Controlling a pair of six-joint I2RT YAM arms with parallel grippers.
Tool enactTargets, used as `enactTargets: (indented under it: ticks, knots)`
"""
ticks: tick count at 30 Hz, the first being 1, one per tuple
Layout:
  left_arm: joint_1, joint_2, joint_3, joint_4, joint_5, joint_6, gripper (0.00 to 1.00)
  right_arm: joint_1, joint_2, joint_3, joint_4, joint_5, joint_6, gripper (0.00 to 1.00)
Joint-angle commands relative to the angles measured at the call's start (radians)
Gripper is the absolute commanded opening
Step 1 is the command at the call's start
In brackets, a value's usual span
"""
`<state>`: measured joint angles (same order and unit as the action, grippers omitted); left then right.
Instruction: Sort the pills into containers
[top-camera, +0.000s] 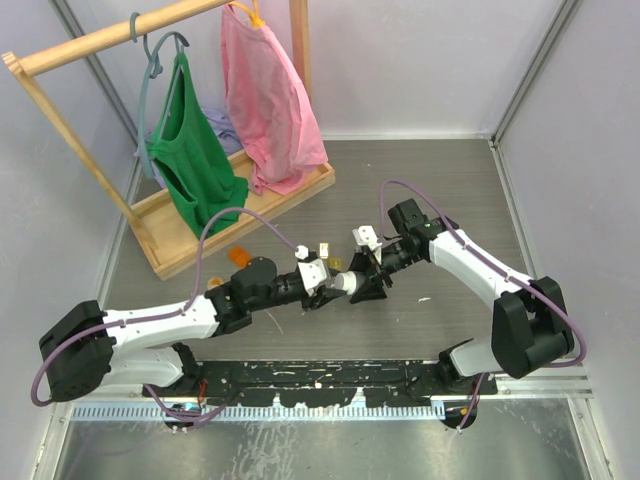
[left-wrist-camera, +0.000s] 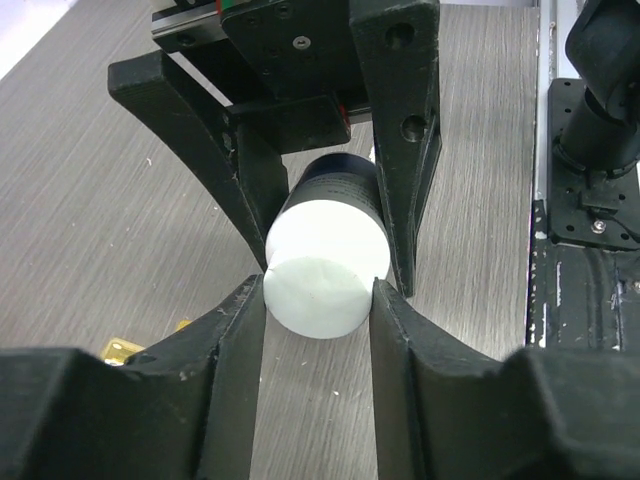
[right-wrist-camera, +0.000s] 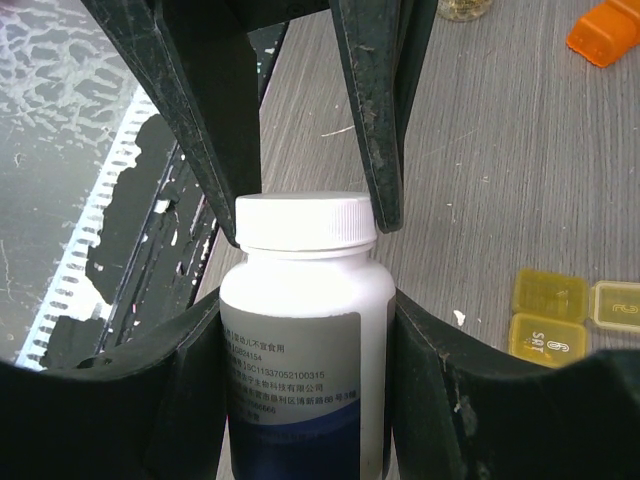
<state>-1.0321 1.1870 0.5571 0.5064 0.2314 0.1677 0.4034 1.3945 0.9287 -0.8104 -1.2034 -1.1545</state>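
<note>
A white pill bottle (top-camera: 352, 283) with a blue-and-grey label hangs level above the table between my two arms. My right gripper (right-wrist-camera: 305, 330) is shut on its body (right-wrist-camera: 300, 350). My left gripper (left-wrist-camera: 320, 300) faces it, and both its fingers press the sides of the white screw cap (left-wrist-camera: 325, 280). The same cap (right-wrist-camera: 305, 220) shows in the right wrist view between the left fingers. The containers (right-wrist-camera: 550, 315), small yellow lidded cells, lie on the table just beyond the bottle. No pills show.
An orange box (top-camera: 240, 256) lies on the table left of the grippers, also seen in the right wrist view as an orange box (right-wrist-camera: 605, 35). A wooden clothes rack (top-camera: 240, 215) with green and pink garments stands at the back left. The black base rail (top-camera: 320, 375) runs along the near edge.
</note>
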Motion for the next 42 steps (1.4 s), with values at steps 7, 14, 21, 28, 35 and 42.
enactTargets:
  ticks: [7,14,21,28,35,42]
  knots:
    - [0.004,-0.044,0.107,-0.041,-0.04,-0.309,0.04,-0.007,-0.003,0.04,0.01,-0.029,-0.01,0.01]
    - [0.005,-0.076,0.194,-0.338,-0.275,-0.883,0.0,-0.01,-0.003,0.035,0.047,-0.016,0.039,0.01]
    - [0.004,-0.076,0.203,-0.344,-0.278,-1.149,0.0,-0.009,-0.001,0.032,0.054,-0.019,0.049,0.01]
    - [0.004,-0.041,0.233,-0.341,-0.26,-1.117,0.14,-0.014,-0.003,0.033,0.054,-0.019,0.049,0.01]
    - [0.004,-0.057,0.225,-0.341,-0.256,-1.083,0.59,-0.014,-0.002,0.033,0.054,-0.021,0.049,0.01]
    - [0.004,-0.118,0.212,-0.387,-0.258,-0.99,0.89,-0.013,0.0,0.032,0.053,-0.022,0.047,0.01]
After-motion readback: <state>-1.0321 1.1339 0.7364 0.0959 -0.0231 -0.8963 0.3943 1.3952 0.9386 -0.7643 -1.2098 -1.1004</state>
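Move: The white pill bottle's cap already sits between the left fingertips, its middle about 1 cm to the right of that hand's point. The right hand holds the bottle's body, with the cap some 4 cm to its left and 3 cm higher. From the left hand, the yellow pill box lies roughly 10 cm ahead, level left to right; the pale pill box is about 12 cm ahead and 3 cm left, both some 16 cm below. The left hand keeps its fingertips on the cap and twists some 60 degrees about its own finger line, counter-clockwise as one looks onto the cap, almost in place, swinging a little to point farther forward as it goes. It then spreads its fingers wide, lets go of the cap and begins to rise, ending about 2 cm higher, while the right hand keeps its grip on the bottle and gives by only about 1 cm, forward and up. ##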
